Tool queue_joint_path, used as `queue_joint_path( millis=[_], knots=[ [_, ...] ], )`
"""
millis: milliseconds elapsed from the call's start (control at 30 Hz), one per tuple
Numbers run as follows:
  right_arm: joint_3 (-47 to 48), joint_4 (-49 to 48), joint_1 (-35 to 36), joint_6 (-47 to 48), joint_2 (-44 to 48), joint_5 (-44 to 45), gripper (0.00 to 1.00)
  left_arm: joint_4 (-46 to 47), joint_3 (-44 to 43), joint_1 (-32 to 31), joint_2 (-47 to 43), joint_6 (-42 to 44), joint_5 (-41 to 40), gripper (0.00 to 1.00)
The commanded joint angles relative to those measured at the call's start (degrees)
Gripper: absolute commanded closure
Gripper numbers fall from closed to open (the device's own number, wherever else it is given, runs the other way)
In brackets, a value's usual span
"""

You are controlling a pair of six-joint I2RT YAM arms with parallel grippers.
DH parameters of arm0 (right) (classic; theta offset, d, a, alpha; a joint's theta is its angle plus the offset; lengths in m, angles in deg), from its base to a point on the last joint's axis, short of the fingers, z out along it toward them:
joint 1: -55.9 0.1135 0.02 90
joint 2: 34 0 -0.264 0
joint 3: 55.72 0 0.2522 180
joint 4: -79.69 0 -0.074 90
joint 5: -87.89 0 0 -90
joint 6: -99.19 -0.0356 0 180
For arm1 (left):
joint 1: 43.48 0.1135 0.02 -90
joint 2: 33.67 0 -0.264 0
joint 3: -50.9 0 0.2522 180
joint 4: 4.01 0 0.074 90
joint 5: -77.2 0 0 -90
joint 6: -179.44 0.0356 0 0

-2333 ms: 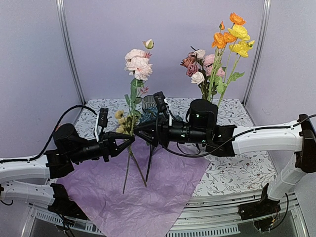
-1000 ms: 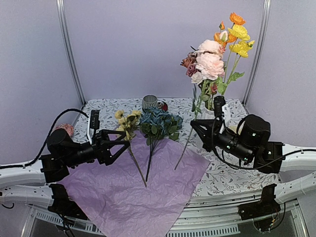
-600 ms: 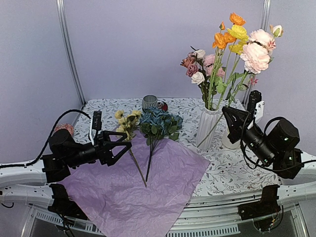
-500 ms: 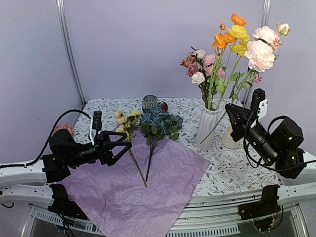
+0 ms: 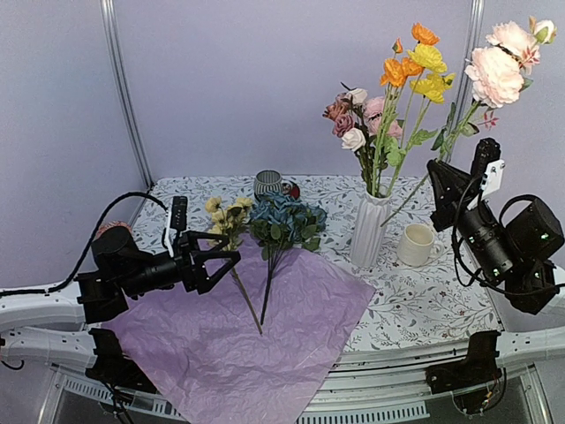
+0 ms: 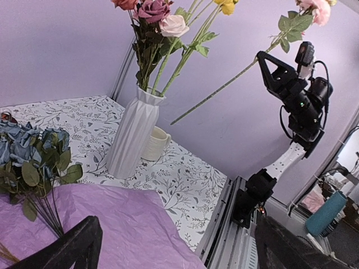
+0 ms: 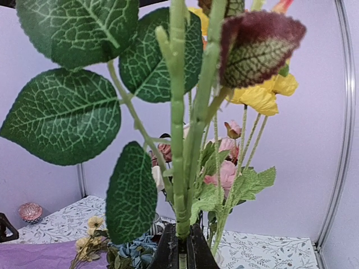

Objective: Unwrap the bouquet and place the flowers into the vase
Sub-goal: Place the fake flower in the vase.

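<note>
The white ribbed vase (image 5: 368, 231) (image 6: 130, 140) stands at the back right and holds orange, yellow, mauve and cream flowers (image 5: 388, 97). My right gripper (image 5: 437, 177) (image 7: 184, 241) is shut on the green stem (image 7: 178, 140) of a pink rose spray (image 5: 494, 71), held high to the right of the vase. The stem's lower end hangs just right of the vase neck, outside it. Dusty blue roses (image 5: 284, 221) (image 6: 28, 151) and cream-yellow blooms (image 5: 225, 212) lie on the spread purple tissue paper (image 5: 265, 327). My left gripper (image 5: 234, 246) (image 6: 179, 252) hovers open over the paper beside the cream-yellow stems.
A cream mug (image 5: 415, 245) (image 6: 154, 143) sits right of the vase, below the held stem. A striped grey cup (image 5: 267, 184) beside a small red object (image 5: 292, 189) stands at the back. The table's metal front rail (image 6: 241, 224) runs near the paper's corner.
My right arm has carried the pink rose spray from mid-table to the right and upward, now tilted above and right of the vase. The left gripper stays open, nearly still.
</note>
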Motion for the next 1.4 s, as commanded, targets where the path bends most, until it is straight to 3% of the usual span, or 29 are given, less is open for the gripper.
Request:
queue_joint_path(
  millis=[0, 267, 567, 1367],
  knots=[
    [1.6, -2.0, -2.4, 2.4, 1.7, 4.4, 0.97, 0.0, -0.6, -0.6, 0.2, 0.0, -0.5, 0.03],
    [2.8, 6.6, -16.3, -12.2, 0.5, -3.2, 0.97, -0.6, -1.6, -0.6, 0.2, 0.0, -1.0, 0.03],
    [0.5, -0.4, -20.5, -23.1, -0.3, -11.7, 0.98, -0.1, -0.1, -0.6, -0.9, -0.7, -2.8, 0.03],
    [7.1, -9.8, -24.1, -18.8, -10.4, -12.8, 0.98, -1.1, -0.7, -0.5, 0.1, -0.3, -2.6, 0.03]
  ],
)
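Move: The right hand holds the pink flower by its stem. The vase stands about 15 cm ahead of it and 2 cm to its left, its middle some 28 cm lower and its mouth roughly 15 cm below the hand. The mug is about 12 cm to the right of the vase, and the blue flowers lie some 19 cm to its left and 10 cm farther out. From the left hand, the vase is about 18 cm ahead and 31 cm to the right. Still pinching the pink flower's stem, the right hand swings right and forward, turning clockwise, then eases back left while working on forward, about 7 cm in all. It finishes with a rise of about 3 cm. Its left side rolls up some 15 degrees, bringing the stem's lower end to the vase mouth. ##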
